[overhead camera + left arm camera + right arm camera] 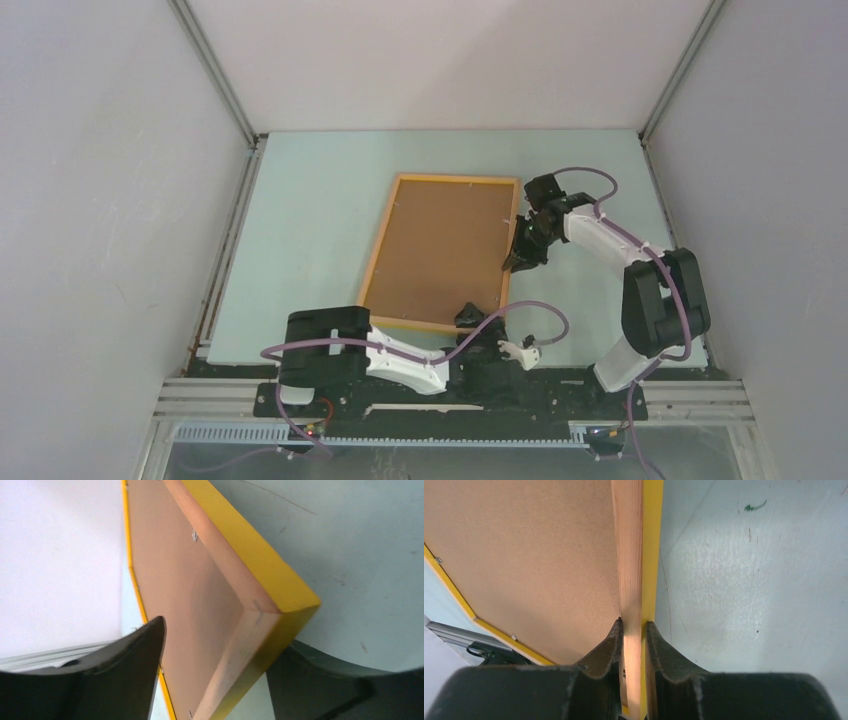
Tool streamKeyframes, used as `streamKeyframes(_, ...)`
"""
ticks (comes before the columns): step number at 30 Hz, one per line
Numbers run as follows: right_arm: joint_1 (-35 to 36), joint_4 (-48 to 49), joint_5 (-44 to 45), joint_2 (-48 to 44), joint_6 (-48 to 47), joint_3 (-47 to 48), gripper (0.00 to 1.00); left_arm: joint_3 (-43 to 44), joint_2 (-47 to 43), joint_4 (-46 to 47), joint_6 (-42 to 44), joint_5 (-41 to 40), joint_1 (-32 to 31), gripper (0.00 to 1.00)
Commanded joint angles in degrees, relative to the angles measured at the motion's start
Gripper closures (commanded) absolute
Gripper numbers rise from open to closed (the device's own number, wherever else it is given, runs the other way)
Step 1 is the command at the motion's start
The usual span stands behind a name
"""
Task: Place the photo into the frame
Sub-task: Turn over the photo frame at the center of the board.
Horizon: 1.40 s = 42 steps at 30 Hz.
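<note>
The frame (458, 179) is held tilted, its right side raised off the pale table, with its back up. Its yellow-orange rim surrounds the brown backing board (440, 250). The photo is not in view in any frame. My right gripper (520, 262) is shut on the frame's right rim; in the right wrist view the gripper (632, 625) pinches the wooden rim (630, 555) beside the backing board (524, 555). My left gripper (468, 318) is open at the frame's near right corner; in the left wrist view the gripper (227, 635) straddles the yellow corner (260, 565), with its fingers (125, 670) wide apart.
The pale green table (310, 220) is enclosed by white walls on the left, back and right. Aluminium rails (230, 395) run along the near edge by the arm bases, and another rail (228, 250) lines the left side.
</note>
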Motion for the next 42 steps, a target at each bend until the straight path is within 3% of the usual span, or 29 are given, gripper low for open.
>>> streamKeyframes(1,0.00,-0.38,-2.75,-3.67,1.71,2.67,1.00,3.11,-0.96,8.33,4.10,-10.05,1.71,0.31)
streamKeyframes(9,-0.17,-0.05,-3.99,-4.76,1.86,3.99,1.00,-0.25,-3.54,21.89,14.26,-14.34,1.62,0.60)
streamKeyframes(11,-0.67,-0.04,-3.98,-5.94,1.33,5.22,1.00,-1.29,-5.19,24.10,16.05,-14.87,1.69,0.73)
streamKeyframes(14,-1.67,-0.50,-3.92,-7.67,-0.06,9.52,0.84,-2.32,-8.04,26.32,18.35,-15.74,1.76,1.00)
streamKeyframes(18,-4.58,-3.15,-2.31,-10.47,-2.80,18.09,0.45,-2.71,-11.34,27.27,20.06,-16.27,2.17,1.00)
streamKeyframes(22,-11.10,-4.06,-4.28,-15.32,-3.67,23.46,0.30,-0.20,-16.62,19.68,16.42,-14.90,3.61,1.00)
streamKeyframes(25,-15.48,-2.32,-7.42,-19.36,-3.26,23.67,0.28,6.83,-22.20,-0.73,-0.76,-6.26,7.51,1.00)
streamKeyframes(28,-16.85,-0.67,-8.53,-22.09,-2.85,20.86,0.28,8.29,-29.88,-11.33,-12.26,5.70,14.06,1.00)
streamKeyframes(34,-16.93,3.20,-12.09,-22.54,-2.08,11.51,0.31,0.77,-49.71,-10.40,-24.69,28.46,29.15,1.00)
streamKeyframes(42,-13.35,10.98,-12.81,-18.98,-0.63,3.58,0.32,-8.44,-63.50,-5.77,-33.20,44.81,40.94,1.00)
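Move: The photo frame's near edge runs between the left hand's open fingers, about 1 cm ahead of the hand point. The frame's near right corner is some 5 cm to that hand's right and level with it; its backing board centres about 15 cm ahead, 7 cm left and a little lower. The right hand grips the right edge; from it the near edge is some 11 cm back, 6 cm left and level in height. Left hand pinches the near edge, rises about 25 cm leftward, rolling some 65 degrees; right lets go, rises, sinks partly. ##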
